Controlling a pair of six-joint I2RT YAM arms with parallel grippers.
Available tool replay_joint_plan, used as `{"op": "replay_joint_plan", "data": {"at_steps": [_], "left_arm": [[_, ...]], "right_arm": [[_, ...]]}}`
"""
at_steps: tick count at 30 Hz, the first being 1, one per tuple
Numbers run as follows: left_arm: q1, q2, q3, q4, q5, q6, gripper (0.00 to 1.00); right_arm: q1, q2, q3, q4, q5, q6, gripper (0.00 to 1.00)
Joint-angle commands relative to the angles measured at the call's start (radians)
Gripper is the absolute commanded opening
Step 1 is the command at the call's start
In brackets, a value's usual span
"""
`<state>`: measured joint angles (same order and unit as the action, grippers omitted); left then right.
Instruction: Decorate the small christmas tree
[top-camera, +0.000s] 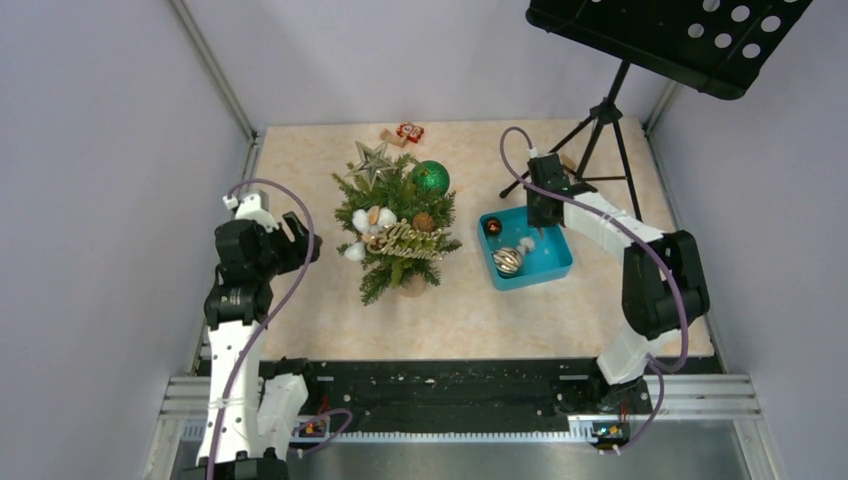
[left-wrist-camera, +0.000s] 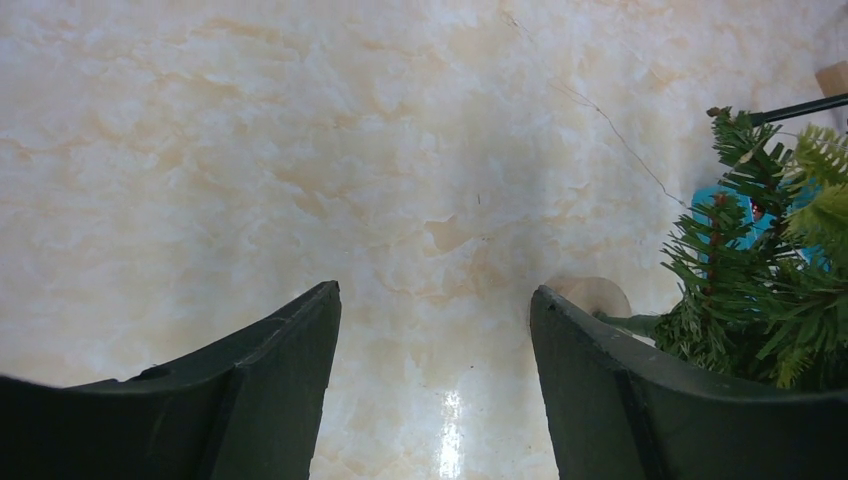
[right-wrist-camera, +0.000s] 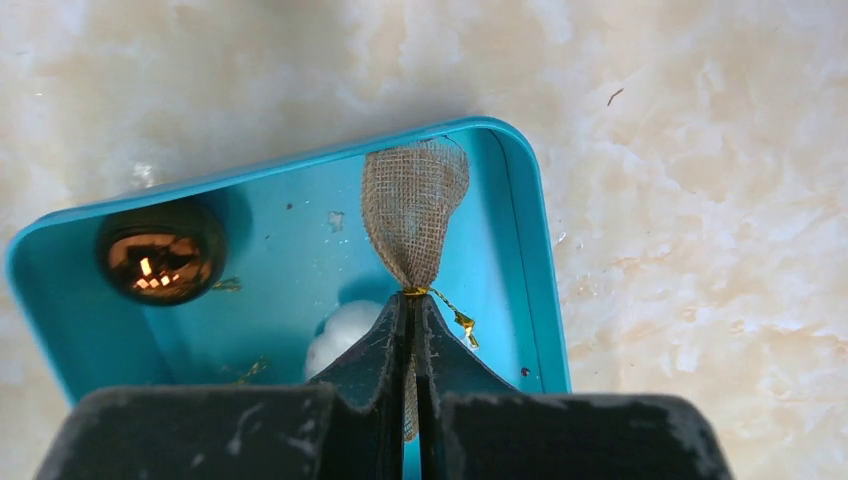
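Note:
The small christmas tree (top-camera: 398, 225) stands mid-table with a silver star, a green ball, cotton balls and a gold sign on it; its branches (left-wrist-camera: 770, 290) and wooden base (left-wrist-camera: 598, 296) show at the right of the left wrist view. My left gripper (top-camera: 297, 238) hovers open left of the tree, nothing between its jaws (left-wrist-camera: 435, 300). My right gripper (right-wrist-camera: 412, 300) is shut on a burlap bow (right-wrist-camera: 413, 205) with a gold wire tie, over the teal tray (right-wrist-camera: 540, 250).
The tray (top-camera: 555, 262) also holds a copper bauble (right-wrist-camera: 160, 252), a silver ball (top-camera: 508, 260) and a white cotton ball (right-wrist-camera: 340, 330). A black music stand (top-camera: 600, 130) stands behind the tray. A red ornament (top-camera: 409, 131) lies at the back edge.

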<state>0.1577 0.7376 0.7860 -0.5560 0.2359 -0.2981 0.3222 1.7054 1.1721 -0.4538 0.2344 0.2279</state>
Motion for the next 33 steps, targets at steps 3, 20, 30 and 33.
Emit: {"op": "replay_joint_plan", "data": {"at_steps": [3, 20, 30, 33], "left_arm": [[0.006, -0.018, 0.061, 0.06, 0.053, 0.02, 0.74], [0.006, -0.071, 0.239, 0.107, 0.378, 0.137, 0.72], [-0.003, -0.011, 0.46, 0.234, 0.751, 0.045, 0.7], [-0.031, 0.021, 0.516, 0.225, 0.844, 0.007, 0.7]], "right_arm": [[-0.006, -0.133, 0.024, -0.008, -0.105, -0.058, 0.0], [-0.005, -0.389, 0.261, -0.152, -0.654, -0.188, 0.0], [0.148, -0.412, 0.633, -0.202, -1.075, -0.16, 0.0], [0.257, -0.388, 0.697, -0.196, -1.116, -0.174, 0.0]]}}
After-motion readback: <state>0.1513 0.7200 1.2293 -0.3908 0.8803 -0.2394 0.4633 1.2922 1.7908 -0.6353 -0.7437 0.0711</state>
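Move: The burlap bow is already pinched in the right hand, low inside the blue tray; the tree it is meant for has its middle about 26 cm to the left, 8 cm back and some 11 cm higher. The green ball on the tree is about 21 cm left, 3 cm back and 19 cm up. In the tray, the copper ball sits 10 cm left and 1 cm ahead, the striped ball 7 cm left and 6 cm back, both about 3 cm below. From the left hand the tree's middle is roughly 17 cm right and 3 cm ahead, about level. The burlap bow goes up out of the blue tray in the right hand's closed fingers, rising about 40 cm, gently at first and then fast, and drifting left and back as the wrist swings from steeply down to nearly level, pointing left across the tree. The open, empty left hand also rises, 23 cm, and shifts 10 cm right, tipping its fingers up and turning clockwise nearly 40 degrees to face the tree. ##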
